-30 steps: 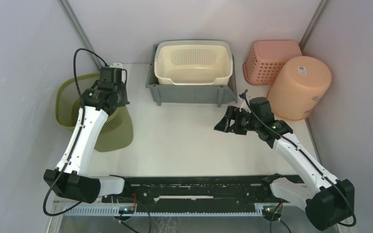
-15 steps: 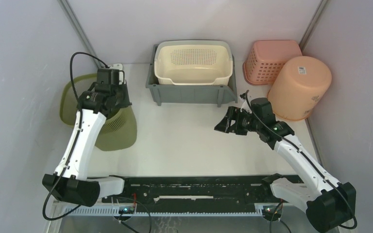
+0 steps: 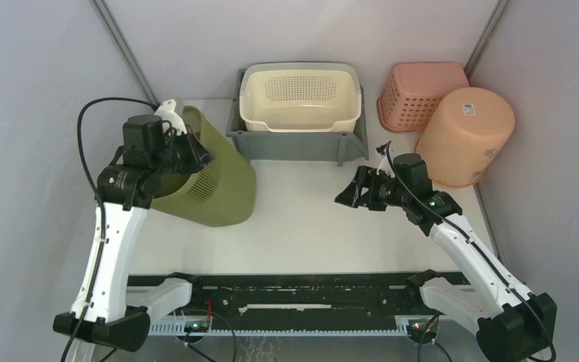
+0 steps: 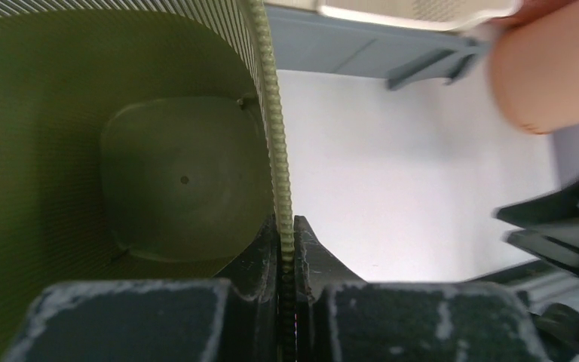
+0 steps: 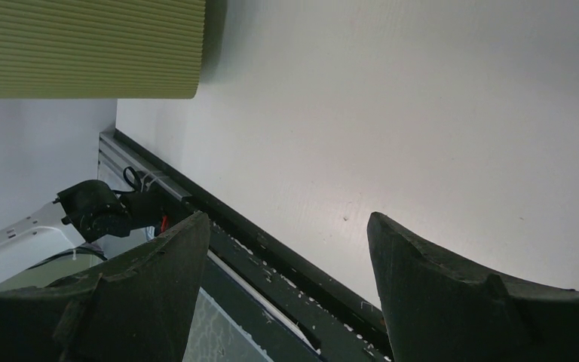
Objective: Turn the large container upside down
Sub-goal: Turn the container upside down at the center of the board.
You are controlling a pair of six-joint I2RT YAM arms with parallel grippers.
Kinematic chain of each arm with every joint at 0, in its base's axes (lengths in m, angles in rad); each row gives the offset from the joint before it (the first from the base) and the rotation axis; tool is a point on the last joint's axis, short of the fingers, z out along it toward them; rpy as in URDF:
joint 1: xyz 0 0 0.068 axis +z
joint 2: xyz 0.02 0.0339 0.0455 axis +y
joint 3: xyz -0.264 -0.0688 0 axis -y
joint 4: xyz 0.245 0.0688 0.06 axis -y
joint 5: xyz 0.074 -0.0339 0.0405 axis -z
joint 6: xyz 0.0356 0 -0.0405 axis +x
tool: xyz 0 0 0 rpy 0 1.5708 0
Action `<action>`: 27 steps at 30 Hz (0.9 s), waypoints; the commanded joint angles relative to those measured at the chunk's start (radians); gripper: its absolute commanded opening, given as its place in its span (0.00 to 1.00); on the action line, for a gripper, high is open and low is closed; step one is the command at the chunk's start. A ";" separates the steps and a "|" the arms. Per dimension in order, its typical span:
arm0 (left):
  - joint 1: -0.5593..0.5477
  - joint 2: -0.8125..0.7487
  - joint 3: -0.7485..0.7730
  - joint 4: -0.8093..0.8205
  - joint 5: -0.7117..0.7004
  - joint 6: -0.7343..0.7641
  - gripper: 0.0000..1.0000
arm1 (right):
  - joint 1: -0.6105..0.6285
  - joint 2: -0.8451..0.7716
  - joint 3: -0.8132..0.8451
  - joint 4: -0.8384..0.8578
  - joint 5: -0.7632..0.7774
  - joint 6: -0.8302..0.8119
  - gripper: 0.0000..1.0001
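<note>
The large container [image 3: 222, 185] is an olive-green ribbed basket at the left of the table. It is tipped over, with its base toward the table's middle and its mouth facing left. My left gripper [image 3: 190, 153] is shut on its upper rim. In the left wrist view the ribbed rim runs down between the closed fingers of the left gripper [image 4: 286, 228], and the hollow inside of the container [image 4: 173, 173] fills the left. My right gripper [image 3: 348, 196] hovers open over the table right of centre, holding nothing. The right wrist view shows the right gripper [image 5: 286, 226] with the container [image 5: 83, 49] at the top left.
A grey bin [image 3: 294, 145] holding a cream basket [image 3: 301, 94] stands at the back centre. A pink basket [image 3: 422, 90] and an orange bucket [image 3: 464, 136], bottom up, are at the back right. A black rail [image 3: 294, 290] runs along the near edge.
My left arm has risen and swung right with the green container in its grip, lifting it off the left edge and tipping it onto its side. The right arm barely moved.
</note>
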 commanded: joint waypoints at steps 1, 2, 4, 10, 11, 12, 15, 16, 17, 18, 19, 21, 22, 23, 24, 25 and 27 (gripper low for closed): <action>-0.005 -0.077 -0.037 0.160 0.238 -0.182 0.00 | -0.004 -0.013 0.033 0.001 -0.004 -0.015 0.85; -0.005 -0.090 -0.060 0.191 0.260 -0.200 0.00 | -0.004 -0.010 0.039 -0.009 -0.002 -0.017 0.85; -0.006 -0.113 -0.108 0.241 0.289 -0.233 0.00 | -0.004 -0.002 0.056 -0.023 0.001 -0.024 0.85; -0.007 -0.155 -0.257 0.361 0.341 -0.288 0.00 | -0.003 0.019 0.096 -0.053 0.013 -0.031 0.85; -0.007 -0.158 -0.275 0.371 0.346 -0.291 0.00 | -0.003 0.020 0.100 -0.056 0.014 -0.033 0.85; -0.009 -0.160 -0.293 0.377 0.349 -0.291 0.00 | -0.003 0.022 0.103 -0.059 0.015 -0.034 0.85; -0.008 -0.185 -0.352 0.410 0.367 -0.294 0.00 | -0.002 0.027 0.109 -0.069 0.020 -0.034 0.85; -0.008 -0.200 -0.381 0.431 0.380 -0.297 0.00 | -0.001 0.026 0.111 -0.073 0.021 -0.034 0.85; -0.008 -0.218 -0.419 0.453 0.389 -0.305 0.00 | -0.001 0.026 0.111 -0.076 0.024 -0.034 0.85; -0.009 -0.241 -0.455 0.475 0.389 -0.315 0.00 | -0.001 0.024 0.111 -0.080 0.028 -0.034 0.85; -0.009 -0.263 -0.501 0.503 0.389 -0.327 0.00 | -0.001 0.024 0.113 -0.085 0.031 -0.035 0.85; -0.010 -0.299 -0.585 0.557 0.388 -0.350 0.00 | -0.001 0.024 0.113 -0.093 0.040 -0.038 0.85; -0.012 -0.314 -0.623 0.578 0.382 -0.380 0.00 | -0.001 0.025 0.113 -0.100 0.048 -0.040 0.85; -0.015 -0.332 -0.656 0.596 0.368 -0.389 0.00 | -0.001 0.026 0.113 -0.103 0.050 -0.042 0.85; -0.018 -0.345 -0.682 0.609 0.350 -0.393 0.00 | -0.002 0.028 0.113 -0.108 0.056 -0.044 0.85; -0.019 -0.353 -0.699 0.614 0.329 -0.393 0.00 | -0.003 0.030 0.113 -0.112 0.062 -0.046 0.85; -0.019 -0.359 -0.728 0.625 0.311 -0.393 0.00 | -0.003 0.039 0.114 -0.119 0.071 -0.049 0.85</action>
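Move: The left hand already grips the rim of the green container, which hangs leaning some 12 cm below it, base towards the robot's right. The free middle of the board lies about 18 cm to this hand's right, level with it fore and aft, roughly 31 cm down; the grey bin stands around 21 cm ahead, 18 cm right and 22 cm below. From the empty right hand that board middle is about 11 cm left, 4 cm ahead and 17 cm below. Keeping its pinch on the green container's rim, the left hand carries it about 6 cm to the right towards the board's middle, drawing back some 3 cm. It first rises a little, then sinks to end about 3 cm lower, while the wrist rolls its left side down by nearly 30 degrees and turns slightly clockwise. ##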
